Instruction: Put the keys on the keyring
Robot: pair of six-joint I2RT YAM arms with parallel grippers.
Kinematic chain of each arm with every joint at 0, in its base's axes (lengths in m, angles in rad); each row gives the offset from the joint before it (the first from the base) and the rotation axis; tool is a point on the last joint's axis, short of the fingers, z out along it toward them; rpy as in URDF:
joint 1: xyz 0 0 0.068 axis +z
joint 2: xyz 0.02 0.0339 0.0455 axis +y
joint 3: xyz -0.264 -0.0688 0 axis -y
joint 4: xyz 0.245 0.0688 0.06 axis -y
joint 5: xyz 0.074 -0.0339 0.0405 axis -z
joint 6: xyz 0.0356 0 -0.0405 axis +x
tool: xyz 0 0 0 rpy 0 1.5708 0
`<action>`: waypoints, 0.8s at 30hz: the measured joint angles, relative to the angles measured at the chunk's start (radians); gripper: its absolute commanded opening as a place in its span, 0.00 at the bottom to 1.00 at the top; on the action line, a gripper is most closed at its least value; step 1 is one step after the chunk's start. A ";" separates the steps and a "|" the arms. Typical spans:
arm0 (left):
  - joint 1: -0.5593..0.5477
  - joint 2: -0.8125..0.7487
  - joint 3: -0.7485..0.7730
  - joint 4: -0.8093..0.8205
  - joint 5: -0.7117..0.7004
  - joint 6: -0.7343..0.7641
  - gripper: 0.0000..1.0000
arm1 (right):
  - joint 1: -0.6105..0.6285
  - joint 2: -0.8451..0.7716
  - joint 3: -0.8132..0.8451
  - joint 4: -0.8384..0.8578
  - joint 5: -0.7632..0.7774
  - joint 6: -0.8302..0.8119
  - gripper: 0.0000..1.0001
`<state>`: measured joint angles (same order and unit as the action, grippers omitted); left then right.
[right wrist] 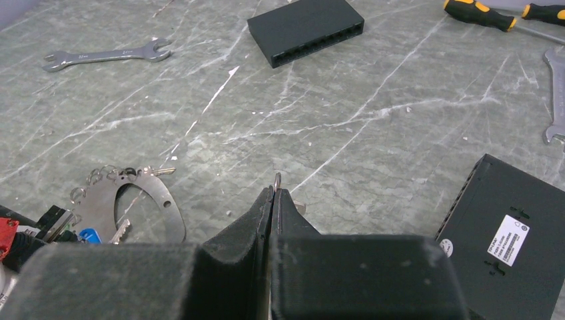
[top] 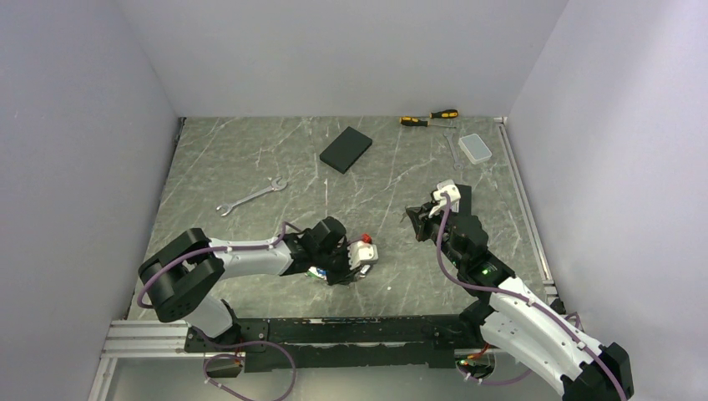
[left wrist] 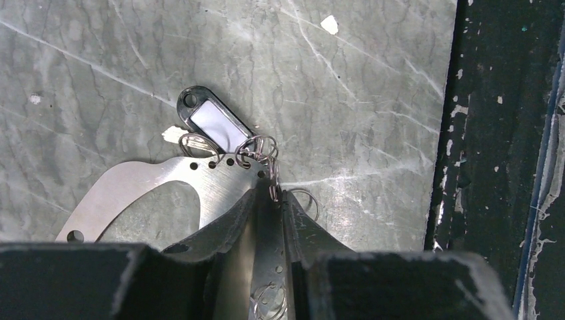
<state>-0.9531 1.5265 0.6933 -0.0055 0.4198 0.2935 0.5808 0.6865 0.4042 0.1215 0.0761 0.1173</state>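
In the left wrist view the keyring, a flat silver loop with small holes, lies low over the table. My left gripper is closing on its edge. A black tag with a white label hangs from it by small split rings. The right wrist view shows the keyring at the left with a silver key and a blue-headed key on it. My right gripper is shut, a small metal ring poking up from its tips; the key itself is mostly hidden. From above, the left gripper and right gripper are apart.
A silver wrench lies at the left, a black box at the back centre, two screwdrivers and a clear plastic case at the back right. A labelled black box sits just right of my right gripper. The table's dark front rail is close to the keyring.
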 measured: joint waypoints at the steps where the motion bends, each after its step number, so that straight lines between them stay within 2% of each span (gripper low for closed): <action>1: -0.002 0.000 0.000 0.000 0.000 0.000 0.23 | 0.000 0.000 0.000 0.000 0.000 0.000 0.00; 6: -0.009 0.000 0.000 0.001 0.000 0.000 0.23 | 0.000 0.000 0.000 0.000 0.000 0.000 0.00; 11: -0.013 0.000 -0.002 0.001 0.000 0.000 0.18 | 0.000 0.000 0.000 0.000 0.000 0.000 0.00; 14: -0.016 0.000 -0.002 0.002 -0.003 0.000 0.09 | 0.000 0.000 0.000 0.000 0.000 0.000 0.00; 16: -0.018 0.000 -0.002 0.002 -0.010 0.003 0.00 | 0.000 0.000 0.000 0.000 0.000 0.000 0.00; 24: -0.022 -0.001 -0.005 0.004 -0.030 0.029 0.00 | 0.000 0.000 0.000 0.000 0.000 0.000 0.00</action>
<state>-0.9752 1.5253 0.6884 -0.0013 0.3901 0.3225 0.5808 0.6861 0.4042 0.1211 0.0765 0.1169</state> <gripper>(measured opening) 0.009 0.021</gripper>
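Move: The small split ring at the keyring's back-right corner lies between the left fingertips, only about 1 cm right and 1 cm below the hand point. The black key tag is roughly 3 cm ahead, 4 cm right and 2 cm down; the metal keyring's middle is about 4 cm ahead, 5 cm left and 2 cm down. Another ring sits some 2 cm back, level sideways, 2 cm down. From the right hand, the split ring is about 11 cm back, 11 cm left and 17 cm below. The small split ring at the keyring's edge is pinched between the left fingertips: they start about a quarter open and shut almost completely, mostly late and quickly. The left hand otherwise stays in place, easing back about half a cm before the grip and partly returning, its fingers still slanting down to the right. ##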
